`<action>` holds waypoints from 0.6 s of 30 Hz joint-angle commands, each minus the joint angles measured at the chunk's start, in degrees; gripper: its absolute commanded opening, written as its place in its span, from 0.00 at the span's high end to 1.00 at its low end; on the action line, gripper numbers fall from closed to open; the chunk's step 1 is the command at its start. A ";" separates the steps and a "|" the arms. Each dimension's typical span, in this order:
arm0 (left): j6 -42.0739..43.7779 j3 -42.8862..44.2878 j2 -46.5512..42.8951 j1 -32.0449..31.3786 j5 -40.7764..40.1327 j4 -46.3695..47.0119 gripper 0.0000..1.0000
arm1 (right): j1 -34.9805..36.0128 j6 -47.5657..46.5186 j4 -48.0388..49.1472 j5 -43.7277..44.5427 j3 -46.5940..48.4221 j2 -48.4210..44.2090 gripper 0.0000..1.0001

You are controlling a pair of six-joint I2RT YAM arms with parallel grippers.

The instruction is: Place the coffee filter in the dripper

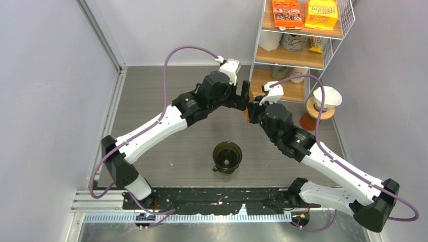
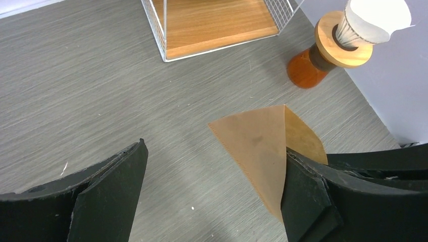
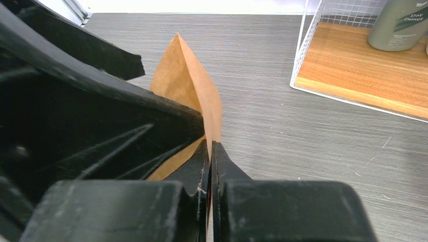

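Note:
My right gripper [image 3: 210, 146] is shut on the lower edge of the brown paper coffee filter [image 3: 186, 83], holding it upright above the table. My left gripper [image 2: 216, 148] is open around that filter [image 2: 260, 146]. Its right finger [image 2: 308, 196] touches the filter and appears to sit between the two paper layers; the left finger [image 2: 108, 194] stands well clear. From above, both grippers [image 1: 244, 100] [image 1: 251, 109] meet at mid-table near the rack. The dripper [image 1: 227, 157], dark, glassy and empty, stands on the table in front of them, nearer the arm bases.
A white wire rack [image 1: 298, 50] with wooden shelves, boxes and jars stands at the back right, close behind the grippers. An orange-based wooden stand holding white filters [image 1: 323, 101] is beside it by the right wall. A green bottle [image 3: 398, 22] sits on the lowest shelf.

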 commanded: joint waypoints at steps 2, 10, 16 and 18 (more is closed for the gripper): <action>1.56 3.63 1.66 -0.68 -1.70 -2.23 0.04 | 0.37 0.89 3.49 2.26 3.08 -1.31 0.95; 0.97 4.81 2.78 -1.41 -4.90 -2.53 0.18 | 0.43 1.11 3.89 0.21 3.09 -0.81 0.95; 0.87 4.67 3.01 -1.41 -1.63 -1.60 0.33 | 0.43 0.88 3.89 1.79 3.53 0.19 0.95; 1.70 4.18 2.87 -1.41 -0.45 -1.17 0.37 | 0.43 0.72 3.96 2.23 3.56 0.28 0.95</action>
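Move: The brown coffee filter, pinched in the right hand, has its middle about 3 cm back and 3 cm to the right of the left hand point, at about its height; from the right hand it lies some 2 cm ahead, 2 cm left and 1 cm up. The green dripper stands roughly 16 cm back, 5 cm left and 17 cm below the left hand. The amber jar is about 5 cm ahead, 29 cm right and 22 cm below. Down by about 2 cm goes the left hand, its right-hand finger still inside the brown filter's pocket, and then it stays nearly level there while the gripper closes by about a third. That finger bears against the paper from within; the other stays clear outside. The right hand keeps its pinch on the filter's edge, easing up about 1 cm. ##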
